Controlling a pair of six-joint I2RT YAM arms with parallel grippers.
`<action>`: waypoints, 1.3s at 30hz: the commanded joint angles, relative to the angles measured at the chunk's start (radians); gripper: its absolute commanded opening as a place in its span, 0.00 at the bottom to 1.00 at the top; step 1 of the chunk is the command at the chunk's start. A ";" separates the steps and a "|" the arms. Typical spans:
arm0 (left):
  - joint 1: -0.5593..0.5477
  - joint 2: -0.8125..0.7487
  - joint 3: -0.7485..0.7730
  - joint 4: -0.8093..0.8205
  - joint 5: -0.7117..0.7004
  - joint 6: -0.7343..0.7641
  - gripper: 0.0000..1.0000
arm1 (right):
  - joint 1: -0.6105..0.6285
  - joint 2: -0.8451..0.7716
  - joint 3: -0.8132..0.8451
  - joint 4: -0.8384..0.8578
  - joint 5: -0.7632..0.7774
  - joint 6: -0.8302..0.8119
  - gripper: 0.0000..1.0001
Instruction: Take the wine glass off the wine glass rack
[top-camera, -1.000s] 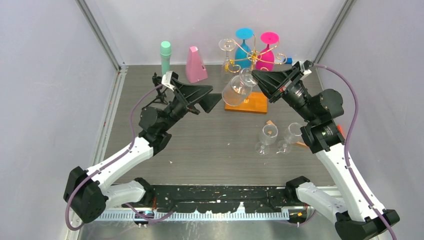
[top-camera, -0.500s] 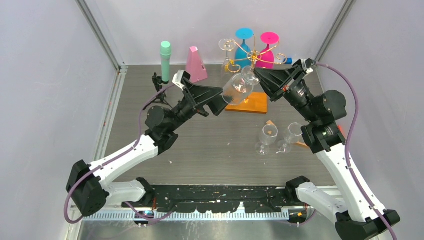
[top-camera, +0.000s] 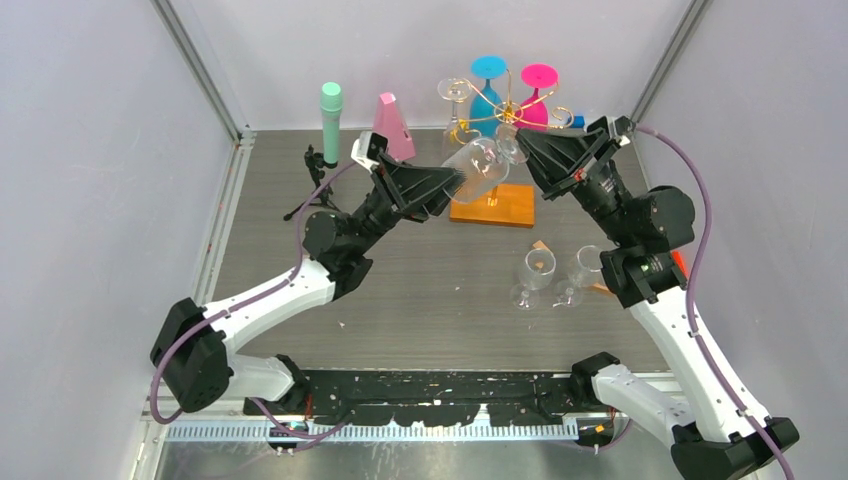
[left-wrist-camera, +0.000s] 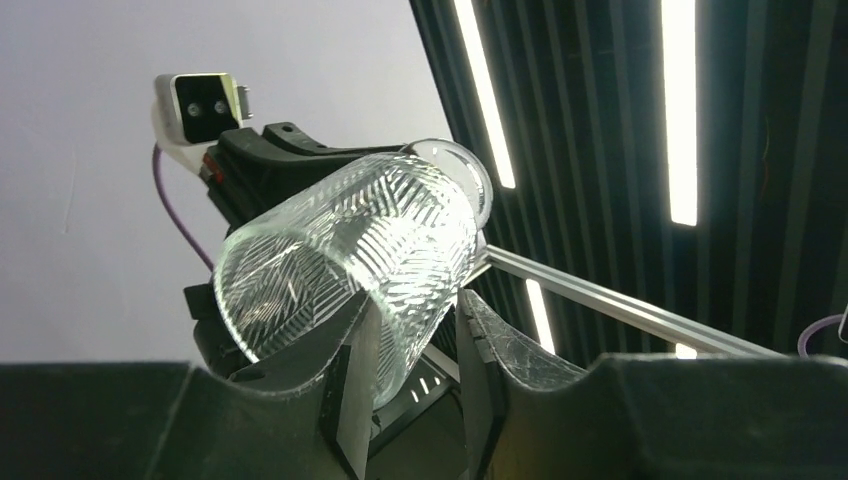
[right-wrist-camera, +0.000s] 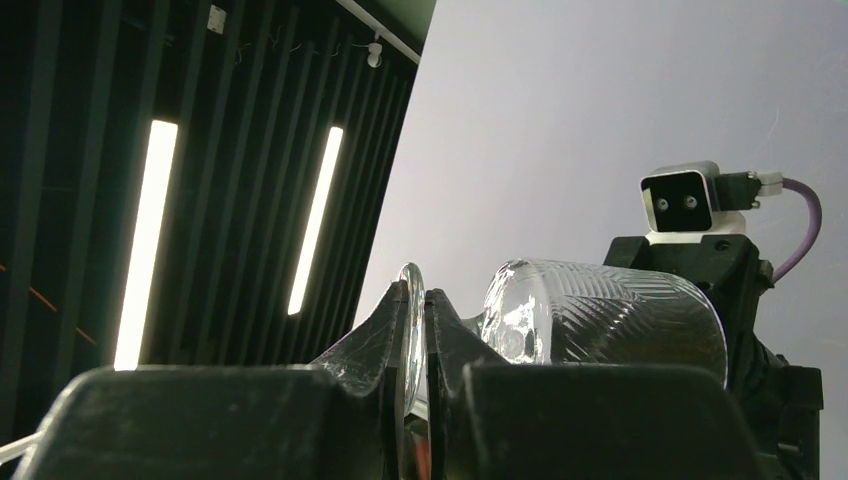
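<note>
A clear ribbed wine glass (top-camera: 478, 165) hangs tilted in the air in front of the wine glass rack (top-camera: 508, 110), a gold wire stand on an orange-brown base (top-camera: 495, 206). My right gripper (top-camera: 519, 147) is shut on the glass's flat foot (right-wrist-camera: 411, 300), which stands edge-on between the fingers. My left gripper (top-camera: 455, 181) comes from the left, and its fingers (left-wrist-camera: 352, 330) are closing on one wall of the bowl (left-wrist-camera: 350, 250) at the rim, one inside and one outside. The bowl's rim points toward the left arm. In the right wrist view the bowl (right-wrist-camera: 610, 315) lies just right of my right gripper (right-wrist-camera: 417, 293).
A clear glass (top-camera: 455, 98), a blue one (top-camera: 487, 92) and a pink one (top-camera: 537, 98) hang on the rack. Two clear glasses (top-camera: 535, 276) (top-camera: 580, 275) stand on the table at the right. A green cylinder (top-camera: 330, 115), a pink wedge (top-camera: 392, 130) and a small black tripod (top-camera: 317, 185) stand at the back left.
My left arm moved right and up to the glass, and its jaws are closing from wide open onto the bowl. The right gripper lifted the glass slightly while keeping hold of the foot.
</note>
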 joint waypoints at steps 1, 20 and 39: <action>-0.014 0.003 0.059 0.220 -0.005 0.019 0.36 | 0.003 -0.023 -0.003 0.038 0.022 0.011 0.00; -0.011 -0.063 0.028 0.138 0.081 0.308 0.00 | 0.002 -0.083 -0.067 -0.173 0.117 -0.105 0.53; 0.018 -0.141 0.280 -1.647 -0.052 1.107 0.00 | 0.002 -0.289 0.214 -1.268 0.595 -0.911 0.79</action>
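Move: The right hand, to your right, already pinches the wine glass by its foot; the glass's middle is about 5 cm to the left of that hand, 2 cm back and 2 cm below. From the left hand the same glass lies roughly 5 cm to the right, 2 cm ahead and 3 cm up, its rim wall between the half-open jaws. The rack stands some 17 cm straight ahead of the right hand and about 35 cm lower; the nearer standing glass is about 6 cm to that hand's right, 1 cm back and 45 cm down. Ease the left gripper back and up about 2 cm each while closing it on the wine glass's rim wall, the right still holding the foot. Then open the right fingers wide, letting go, and swing that hand down and to the right, about 10 cm each way. Keep the left pinch and lower the glass some 15 cm, rolling the wrist over until the fingers point nearly level to the right. ##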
